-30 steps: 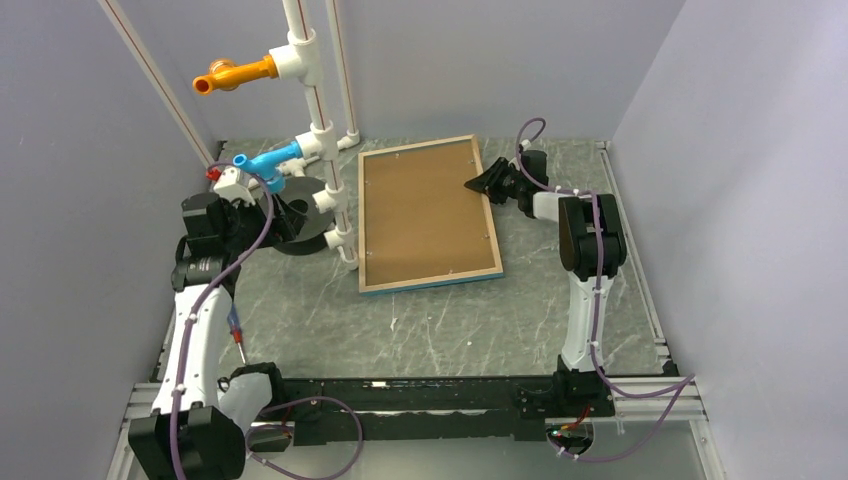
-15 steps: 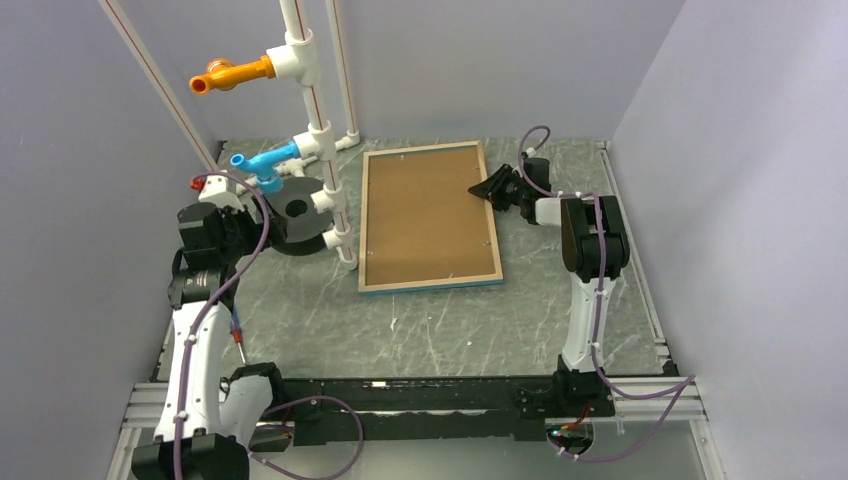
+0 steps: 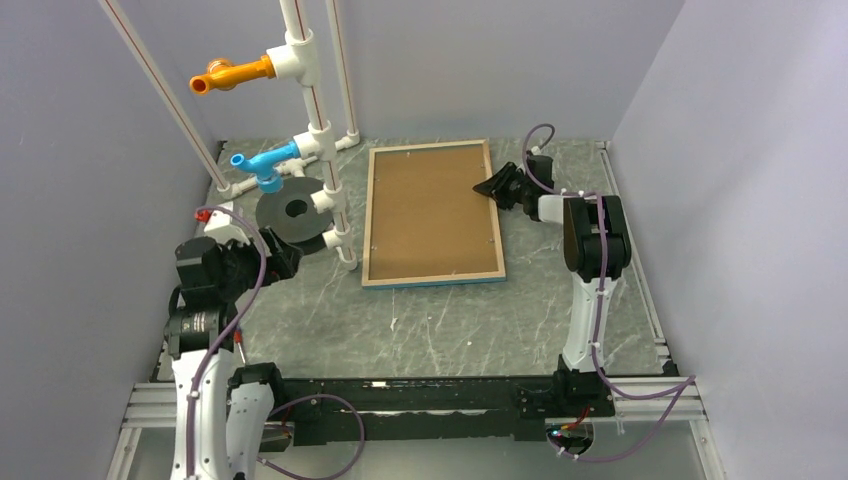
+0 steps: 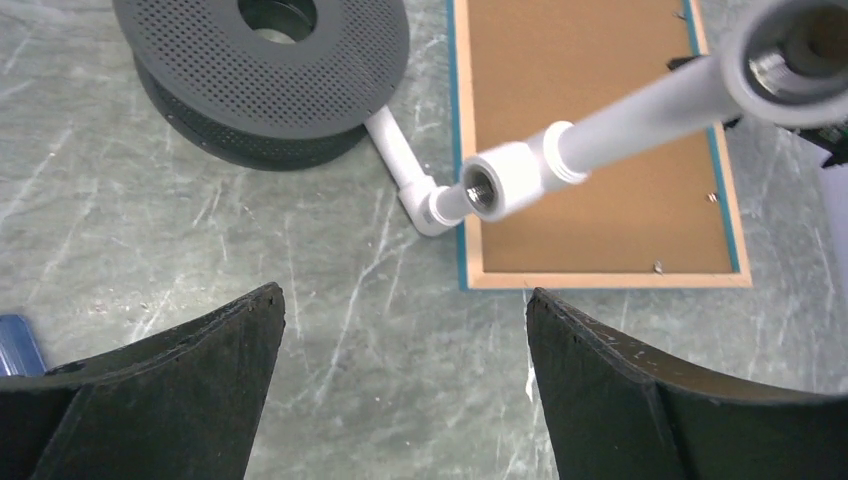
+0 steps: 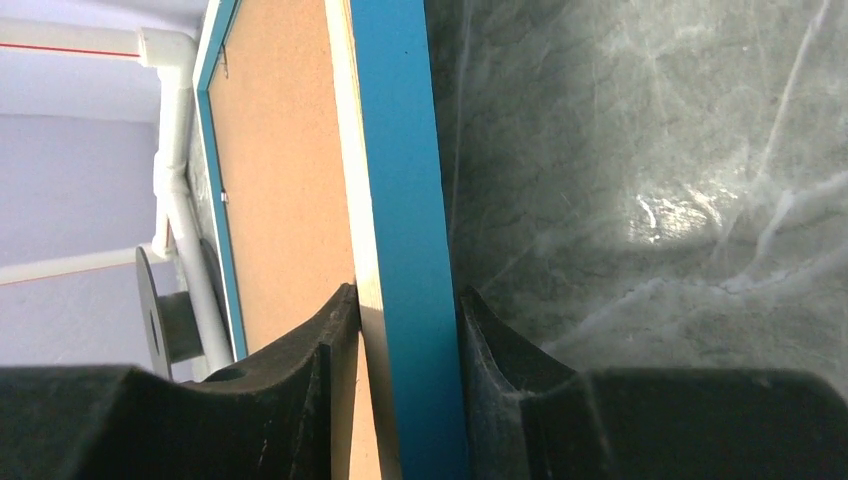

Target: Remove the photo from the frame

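The frame [image 3: 434,278] lies face down in the middle of the table, its turquoise border under a light wood rim. The brown backing board [image 3: 430,210] fills its back, and the photo is hidden under it. My right gripper [image 3: 490,187] is shut on the frame's right edge near the far corner. In the right wrist view the blue edge [image 5: 400,200] sits pinched in the gripper [image 5: 408,295], one finger on the board side. My left gripper [image 3: 290,258] hangs open over bare table to the frame's left. In the left wrist view the gripper [image 4: 403,295] holds nothing.
A white pipe stand [image 3: 320,130] rises just left of the frame, carrying an orange fitting [image 3: 232,73] and a blue fitting [image 3: 265,163]. A black perforated spool [image 3: 293,210] lies at its foot. Walls close in on three sides.
My left arm has drawn back toward the near left, away from the spool. The frame has swung slightly square and shifted right in my right gripper's hold.
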Tool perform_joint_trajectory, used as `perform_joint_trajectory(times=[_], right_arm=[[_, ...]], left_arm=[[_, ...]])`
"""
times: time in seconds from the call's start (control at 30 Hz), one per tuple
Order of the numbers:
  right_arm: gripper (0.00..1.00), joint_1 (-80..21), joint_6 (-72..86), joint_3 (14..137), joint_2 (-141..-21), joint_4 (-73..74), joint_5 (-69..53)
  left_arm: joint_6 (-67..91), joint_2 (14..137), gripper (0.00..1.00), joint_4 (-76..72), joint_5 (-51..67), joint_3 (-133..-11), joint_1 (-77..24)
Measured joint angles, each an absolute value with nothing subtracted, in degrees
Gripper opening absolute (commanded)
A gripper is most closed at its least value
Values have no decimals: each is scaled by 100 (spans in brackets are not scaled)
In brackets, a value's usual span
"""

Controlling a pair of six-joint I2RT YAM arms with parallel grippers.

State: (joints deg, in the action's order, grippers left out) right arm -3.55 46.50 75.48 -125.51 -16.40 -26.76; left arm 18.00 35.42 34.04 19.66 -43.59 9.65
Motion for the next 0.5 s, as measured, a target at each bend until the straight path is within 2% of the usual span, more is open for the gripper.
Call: perform_joint_trajectory(times=[0.03,0.07,0.2,0.3,0.37,0.5], right_arm=[[2,-375,4630,7575,-12551,-1621,-2641],[9,-399,4602,7599,-12545,-1601,-2593],[45,-506,4464,7614,-12396,-1457,-2362],[65,-617,4163,7721,-12180,-915,-1920],[73,-666,3824,7723,-11998,-276,-1343],[74,-617,3218,7380,-11257,764,-250]], left_arm=[[1798,3461,94,3489,2034,-4359,965],[1787,3367,94,3564,2093,-4359,967],[1688,3194,96,3776,2215,-4362,967],[1660,3197,98,3793,2314,-4305,967],[1658,3127,98,3765,2375,-4189,967],[1612,2921,98,3747,2512,-4073,967]])
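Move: The face-down frame is still pinched at its right-hand edge by the right hand; its middle lies about 13 cm to that hand's left and 3 cm back. The foot of the white pipe stand is roughly 30 cm left and 17 cm back of the right hand, just off the frame's left edge. The black spool sits some 42 cm left and 7 cm back. From the left hand, the frame's middle is about 26 cm ahead, 25 cm right and 20 cm below. Barely rising at first, the right hand then opens its fingers wide, lets go of the frame's right edge and pulls off quickly to the right and back, about 7 cm in all, rolling some 30 degrees so that its left side dips. The left hand, empty and open, eases about 3 cm back and to the right, well above the table. ##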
